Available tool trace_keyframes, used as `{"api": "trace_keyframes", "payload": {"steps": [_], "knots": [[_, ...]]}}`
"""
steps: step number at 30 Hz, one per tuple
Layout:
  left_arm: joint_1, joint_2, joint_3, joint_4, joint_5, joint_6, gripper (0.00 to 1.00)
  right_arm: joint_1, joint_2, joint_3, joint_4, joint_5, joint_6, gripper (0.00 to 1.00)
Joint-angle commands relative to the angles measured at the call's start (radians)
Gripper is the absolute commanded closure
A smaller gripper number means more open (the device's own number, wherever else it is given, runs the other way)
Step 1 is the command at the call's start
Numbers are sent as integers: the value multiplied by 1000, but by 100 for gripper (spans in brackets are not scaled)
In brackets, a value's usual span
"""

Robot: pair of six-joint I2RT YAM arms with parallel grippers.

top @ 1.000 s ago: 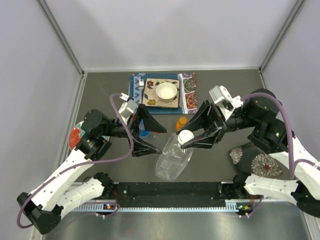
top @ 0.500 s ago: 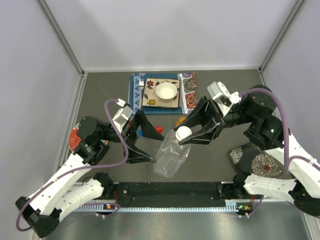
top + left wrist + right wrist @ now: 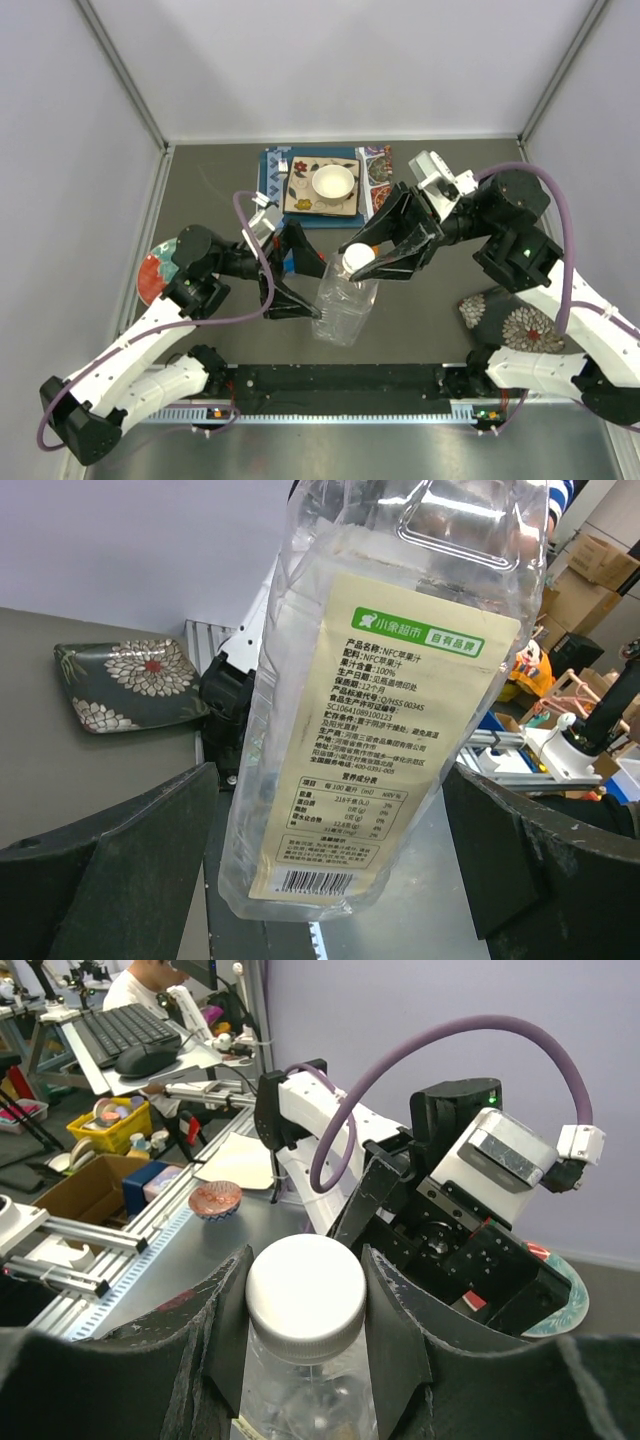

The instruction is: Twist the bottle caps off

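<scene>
A clear plastic bottle (image 3: pixel 345 305) with a cream label hangs off the table. My right gripper (image 3: pixel 360 262) is shut on its white cap (image 3: pixel 357 259). In the right wrist view both fingers (image 3: pixel 395 1310) press the sides of the white cap (image 3: pixel 305 1295). My left gripper (image 3: pixel 318 290) is open, with one finger on each side of the bottle's lower body. In the left wrist view the bottle (image 3: pixel 380 710) fills the gap, with space left at each finger (image 3: pixel 130 870). A red-capped blue bottle (image 3: pixel 289 263) shows behind the left fingers. An orange cap (image 3: pixel 371 246) peeks out behind the right gripper.
At the back, a white bowl (image 3: pixel 333 183) sits on patterned mats (image 3: pixel 375 185). A dark floral dish (image 3: pixel 510 320) lies at the near right, also in the left wrist view (image 3: pixel 125 685). A red patterned dish (image 3: pixel 155 275) lies by the left arm.
The right gripper has barely moved and still holds the bottle by its cap at much the same tilt. The left gripper has barely moved, and its open fingers still straddle the bottle's body.
</scene>
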Motion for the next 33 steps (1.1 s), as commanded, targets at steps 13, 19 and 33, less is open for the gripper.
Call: {"api": "trace_keyframes", "payload": {"steps": [13,19,33], "knots": [[-12,-49,-20,163,-98,-26,1,-20,-54,-204,492,245,197,100],[-11,-43,-46,175,-98,-20,1,-34,-72,-306,702,276,297,100],[-14,-20,-60,195,-44,-26,35,-41,-48,-341,863,211,406,100]]}}
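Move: Just right of the left gripper's open fingers hangs the clear juice bottle, its middle about 4 cm to the right, 3 cm back and 3 cm above. From the right hand, which already holds the white cap, the left gripper is some 5 cm left, 1 cm forward and 12 cm lower; the bottle's middle is roughly 2 cm back, 1 cm left and 9 cm down. On the table, the orange bottle stands some 24 cm ahead of the right hand, 5 cm right and 45 cm below. Keeping its pinch on the white cap, the right hand goes forward about 3.5 cm and tips its fingertips up by nearly 20 degrees, swinging the bottle's lower body left into the left gripper's open jaws. The left hand rises about 2 cm, sinks back half of that, then closes by roughly a quarter until its fingers meet the bottle's sides. ##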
